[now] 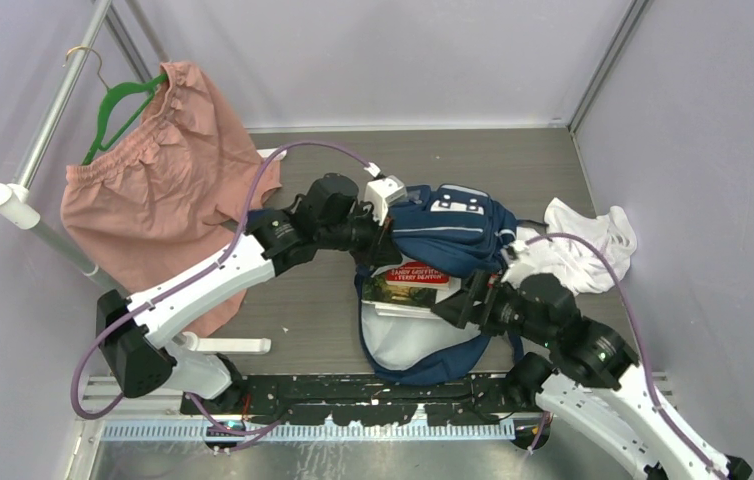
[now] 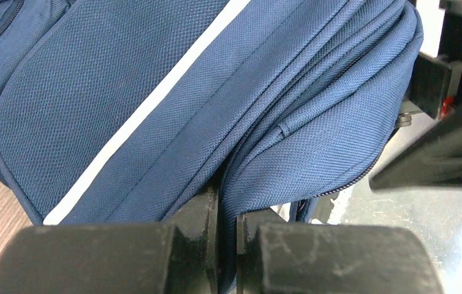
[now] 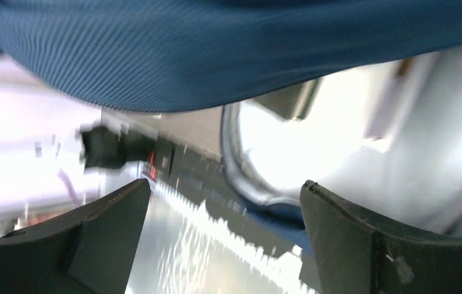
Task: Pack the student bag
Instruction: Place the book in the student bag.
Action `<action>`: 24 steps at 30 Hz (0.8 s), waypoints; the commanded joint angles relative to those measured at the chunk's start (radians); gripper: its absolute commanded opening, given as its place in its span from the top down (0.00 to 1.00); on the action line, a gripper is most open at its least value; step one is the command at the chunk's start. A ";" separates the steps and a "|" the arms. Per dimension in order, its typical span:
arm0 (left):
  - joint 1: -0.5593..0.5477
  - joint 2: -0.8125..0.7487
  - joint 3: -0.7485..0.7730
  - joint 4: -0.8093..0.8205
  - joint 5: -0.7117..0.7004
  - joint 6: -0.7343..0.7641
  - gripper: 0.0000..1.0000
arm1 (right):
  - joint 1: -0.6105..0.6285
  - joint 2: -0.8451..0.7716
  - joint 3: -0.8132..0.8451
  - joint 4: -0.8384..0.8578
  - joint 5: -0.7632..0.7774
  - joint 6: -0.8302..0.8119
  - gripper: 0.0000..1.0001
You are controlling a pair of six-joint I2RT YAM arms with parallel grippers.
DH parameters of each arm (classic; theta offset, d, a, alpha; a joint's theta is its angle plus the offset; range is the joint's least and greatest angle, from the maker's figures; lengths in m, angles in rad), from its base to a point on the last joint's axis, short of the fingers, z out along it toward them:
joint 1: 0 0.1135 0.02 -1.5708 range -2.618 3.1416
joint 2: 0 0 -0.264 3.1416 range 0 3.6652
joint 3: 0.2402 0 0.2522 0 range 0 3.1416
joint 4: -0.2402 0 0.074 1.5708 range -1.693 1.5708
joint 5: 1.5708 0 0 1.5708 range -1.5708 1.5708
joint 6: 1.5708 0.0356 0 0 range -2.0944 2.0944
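The student bag, navy with white stripes, lies open in the middle of the table, its pale grey lining facing up. A book with a red label rests in the opening. My left gripper is shut on a fold of the bag's upper flap and holds it raised. The left wrist view shows the navy fabric pinched in the left gripper. My right gripper is open at the bag's right side, under the flap. In the right wrist view the right gripper holds nothing, with blue fabric above.
A white cloth lies crumpled right of the bag. Pink shorts hang on a green hanger from a rail at the left. A white flat piece lies near the left arm's base.
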 commanded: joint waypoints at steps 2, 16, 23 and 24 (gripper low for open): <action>0.025 -0.092 -0.050 0.027 -0.018 0.015 1.00 | 0.002 0.115 0.145 0.007 -0.439 -0.196 0.01; -0.175 -0.355 -0.309 -0.122 -0.133 -0.013 0.29 | 0.002 0.191 0.374 -0.040 0.105 -0.302 0.00; -0.170 -0.595 -0.349 -0.154 -0.472 -0.127 0.30 | 0.002 0.305 0.279 0.063 0.116 -0.245 0.00; -0.168 -0.601 -0.347 -0.170 -0.511 -0.143 0.31 | 0.002 0.320 0.272 0.072 0.106 -0.247 0.03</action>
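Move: The left hand grips the flap's edge. The bag opening it is drawn over centres roughly 14 cm back, 7 cm right and 14 cm below this hand; the red-covered book inside lies about 6 cm back, 7 cm right, 12 cm below. For the open, empty right hand, the folded-back flap's middle is some 13 cm straight ahead at about its height, the book about 2 cm ahead, 6 cm left and 6 cm below. Back and down, the left hand draws the gripped flap about 10 cm towards the robot over the bag opening, spreading its fingers on the way and letting go, then veers left and rises clear. The right hand, still wide open, backs off a little and climbs some 14 cm, tipping up about 20 degrees, then comes forward and down over the front of the bag. ##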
